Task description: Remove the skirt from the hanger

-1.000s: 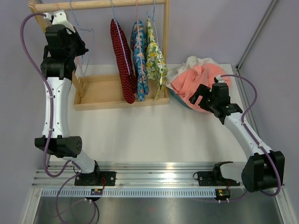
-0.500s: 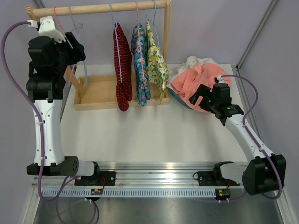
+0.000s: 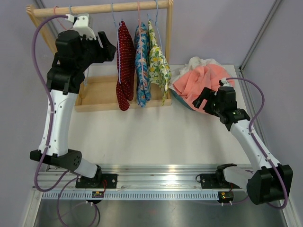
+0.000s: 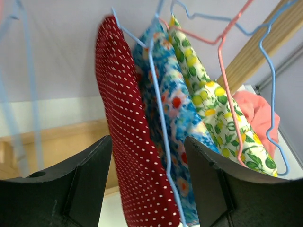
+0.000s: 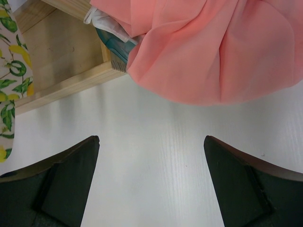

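Three garments hang on wire hangers from the wooden rail (image 3: 102, 6): a red polka-dot skirt (image 3: 124, 71), a blue floral one (image 3: 141, 66) and a lemon-print one (image 3: 158, 61). My left gripper (image 3: 111, 49) is raised just left of the red skirt's top, open and holding nothing. In the left wrist view the red skirt (image 4: 132, 142) and its blue hanger wire (image 4: 158, 104) show between the fingers of my left gripper (image 4: 147, 139), a little beyond them. My right gripper (image 5: 151, 138) hovers open over bare table, below the pink cloth (image 5: 213, 52).
A pile of pink and white clothes (image 3: 199, 80) lies right of the rack. The rack's wooden base tray (image 3: 99, 92) sits under the garments. Empty wire hangers (image 3: 71, 12) hang at the rail's left end. The rack's right post (image 3: 168, 42) stands beside the lemon garment.
My left arm has swung right from the rail's left end toward the red skirt, and its gripper has gone from shut to open. The right arm has barely shifted.
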`<state>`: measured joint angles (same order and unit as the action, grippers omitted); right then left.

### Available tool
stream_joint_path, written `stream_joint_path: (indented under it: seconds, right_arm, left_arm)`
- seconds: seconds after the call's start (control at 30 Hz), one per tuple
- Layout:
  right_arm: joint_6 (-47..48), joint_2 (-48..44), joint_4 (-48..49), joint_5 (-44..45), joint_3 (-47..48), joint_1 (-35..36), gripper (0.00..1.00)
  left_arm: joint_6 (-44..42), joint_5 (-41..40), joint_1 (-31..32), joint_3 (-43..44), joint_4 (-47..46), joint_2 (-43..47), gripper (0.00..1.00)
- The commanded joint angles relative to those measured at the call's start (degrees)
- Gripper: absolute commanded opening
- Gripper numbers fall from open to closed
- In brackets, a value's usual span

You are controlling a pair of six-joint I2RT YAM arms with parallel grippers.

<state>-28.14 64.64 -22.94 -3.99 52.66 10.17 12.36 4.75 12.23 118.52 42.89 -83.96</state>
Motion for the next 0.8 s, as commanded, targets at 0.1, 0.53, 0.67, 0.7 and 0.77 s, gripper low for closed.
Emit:
stream_joint_path:
  seconds: [0.1,0.53,0.67,0.7,0.77]
  right_arm:
    - [2.39,-2.94,-1.49,1.7,-0.19,0.37,0.99]
    - [3.09,-3.82,-2.29,2.23,0.86,0.37,0.99]
    - [2.92,-3.56,-2.29,1.62,1.21,0.37,1.0]
    - [2.92,-3.56,-2.29,1.35,1.56,0.29,1.0]
    - [2.83,-3.82,-2.29,0.74,2.26,0.37,0.99]
  left_arm:
    - [2.4,1.75,3.23,0.04,-4.66,-5.76,0.64]
    - [2.41,-3.87,5.17,1.18,-4.14,-12.71,0.19]
    - [2.06,-8.08,5.61,2.59,-2.29,-12.2,0.0]
    - [1.36,-8.44,5.7,2.68,-2.29,-11.75,0.0]
    - [0.48,-9.49,6.14,4.34,-1.24,-11.31,0.0]
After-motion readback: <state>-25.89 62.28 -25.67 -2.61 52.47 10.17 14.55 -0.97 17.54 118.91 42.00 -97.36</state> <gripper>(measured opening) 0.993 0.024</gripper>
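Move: The near side of the red polka-dot skirt's blue hanger is about 7 cm ahead of the left gripper, 5 cm to its right and 9 cm lower. The red skirt's middle is some 12 cm ahead, 6 cm right and 16 cm below; the blue floral skirt hangs about 6 cm farther right than that, and the lemon-print skirt another 6 cm beyond. From the right gripper, the hanger's near side lies roughly 12 cm ahead, 35 cm left and 21 cm up. Bring the half-open left gripper down about 9 cm while reaching some 7 cm forward and 5 cm to the right, onto the near side of the red skirt's blue hanger, tipping the fingers about 10 degrees down. Close fully in the second half so the pads pinch the thin bar, then ease back about 1 cm to the left. ##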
